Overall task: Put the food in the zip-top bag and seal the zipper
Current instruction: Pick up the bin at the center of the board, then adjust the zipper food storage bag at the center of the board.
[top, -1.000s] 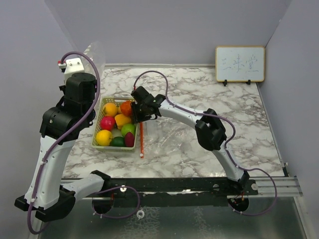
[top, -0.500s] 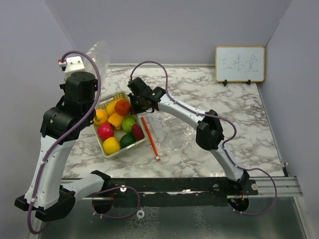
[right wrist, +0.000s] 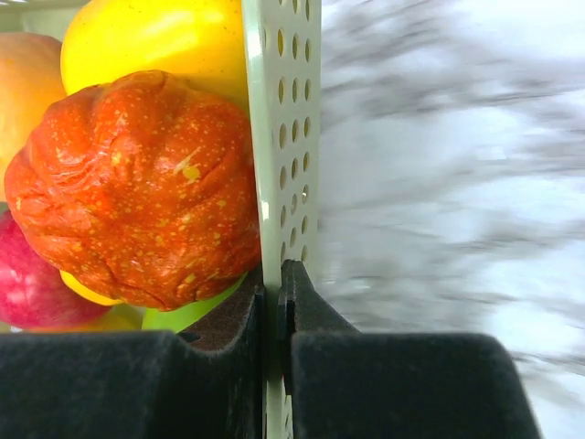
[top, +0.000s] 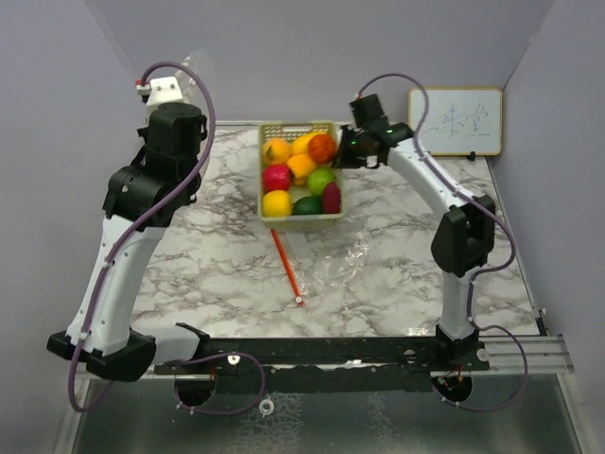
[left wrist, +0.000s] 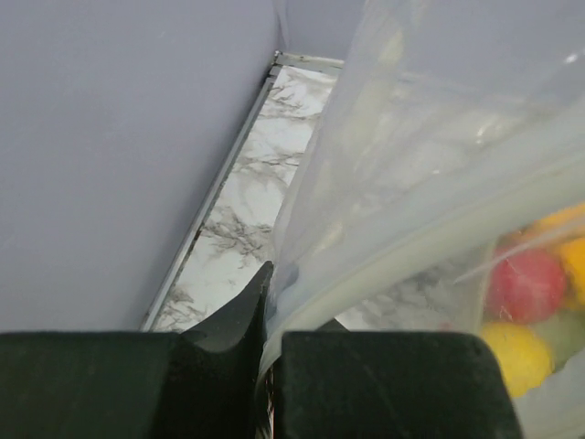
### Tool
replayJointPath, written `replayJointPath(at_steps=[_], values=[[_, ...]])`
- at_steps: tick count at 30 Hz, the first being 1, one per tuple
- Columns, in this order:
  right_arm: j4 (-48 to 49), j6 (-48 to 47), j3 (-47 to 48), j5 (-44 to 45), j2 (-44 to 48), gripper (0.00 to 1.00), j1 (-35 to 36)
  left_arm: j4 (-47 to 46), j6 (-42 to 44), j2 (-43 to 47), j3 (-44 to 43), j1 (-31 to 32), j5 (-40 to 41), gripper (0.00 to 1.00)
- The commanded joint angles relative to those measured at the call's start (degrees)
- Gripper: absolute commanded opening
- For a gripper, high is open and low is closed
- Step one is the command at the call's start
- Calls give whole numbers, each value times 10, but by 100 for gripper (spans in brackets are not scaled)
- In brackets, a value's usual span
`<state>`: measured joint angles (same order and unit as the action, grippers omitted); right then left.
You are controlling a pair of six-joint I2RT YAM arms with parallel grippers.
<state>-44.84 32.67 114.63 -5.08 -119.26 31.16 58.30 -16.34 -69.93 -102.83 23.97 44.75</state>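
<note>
The food, glossy toy fruits in orange (top: 322,148), yellow (top: 277,202), red (top: 276,176) and green (top: 321,180), fills the pale green basket (top: 301,224), which hangs tilted over the table's back centre. My right gripper (top: 344,149) is shut on the basket's perforated wall (right wrist: 283,137), beside the orange fruit (right wrist: 137,183). At the back left my left gripper (top: 166,91) is raised, shut on the zip-top bag's clear film (left wrist: 411,155) by its pale strip. Red (left wrist: 526,279) and yellow (left wrist: 516,357) fruits show through the film. More clear film (top: 345,260) with a red zipper strip (top: 286,267) lies on the marble.
A small whiteboard (top: 455,121) stands at the back right against the wall. Grey walls close the table on the left, back and right. The black rail (top: 312,355) with both arm bases runs along the near edge.
My right gripper closed on the basket wall and carried the basket up from the table's left middle to the back centre. The left arm shifted slightly right. The red strip swung round.
</note>
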Motion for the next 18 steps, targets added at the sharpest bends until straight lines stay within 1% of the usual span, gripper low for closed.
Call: replayJointPath(at_steps=[1, 5, 9, 14, 18], values=[[48, -49, -69, -23, 128, 2, -114, -30, -10, -74, -55, -1, -77, 0], [74, -78, -176, -37, 206, 2, -193, -41, -13, -133, -80, -1, -153, 0], [100, -106, -294, -55, 276, 2, -264, -77, -20, -166, -66, 0, -254, 0], [112, -155, -387, 21, 341, 2, -300, -112, -38, -198, -37, 1, -361, 0], [116, -172, -415, 60, 372, 2, -340, -131, -51, -215, -36, 5, -416, 0]])
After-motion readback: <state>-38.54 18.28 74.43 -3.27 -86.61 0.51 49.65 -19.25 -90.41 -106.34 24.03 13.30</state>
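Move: The food bin already hangs from the right hand by its right rim, its middle about 12 cm to the left, 3 cm back and 5 cm below. The clear right-hand side of the table lies some 22 cm to the right, 5 cm back and 18 cm below; the orange stick is about 15 cm left and 20 cm back, the whiteboard 30 cm right and 18 cm ahead. From the left hand, the bin's middle is roughly 27 cm right, 10 cm ahead and 30 cm below. The bin, still pinched by its right rim, is swept fast some 28 cm to the right by the right hand, which first arcs a little forward and up, then draws back and sinks, turning about 20 degrees clockwise. The left hand keeps its pinch on the zip-top bag and swings it right, forward and down towards the middle of the table, turning clockwise too. ##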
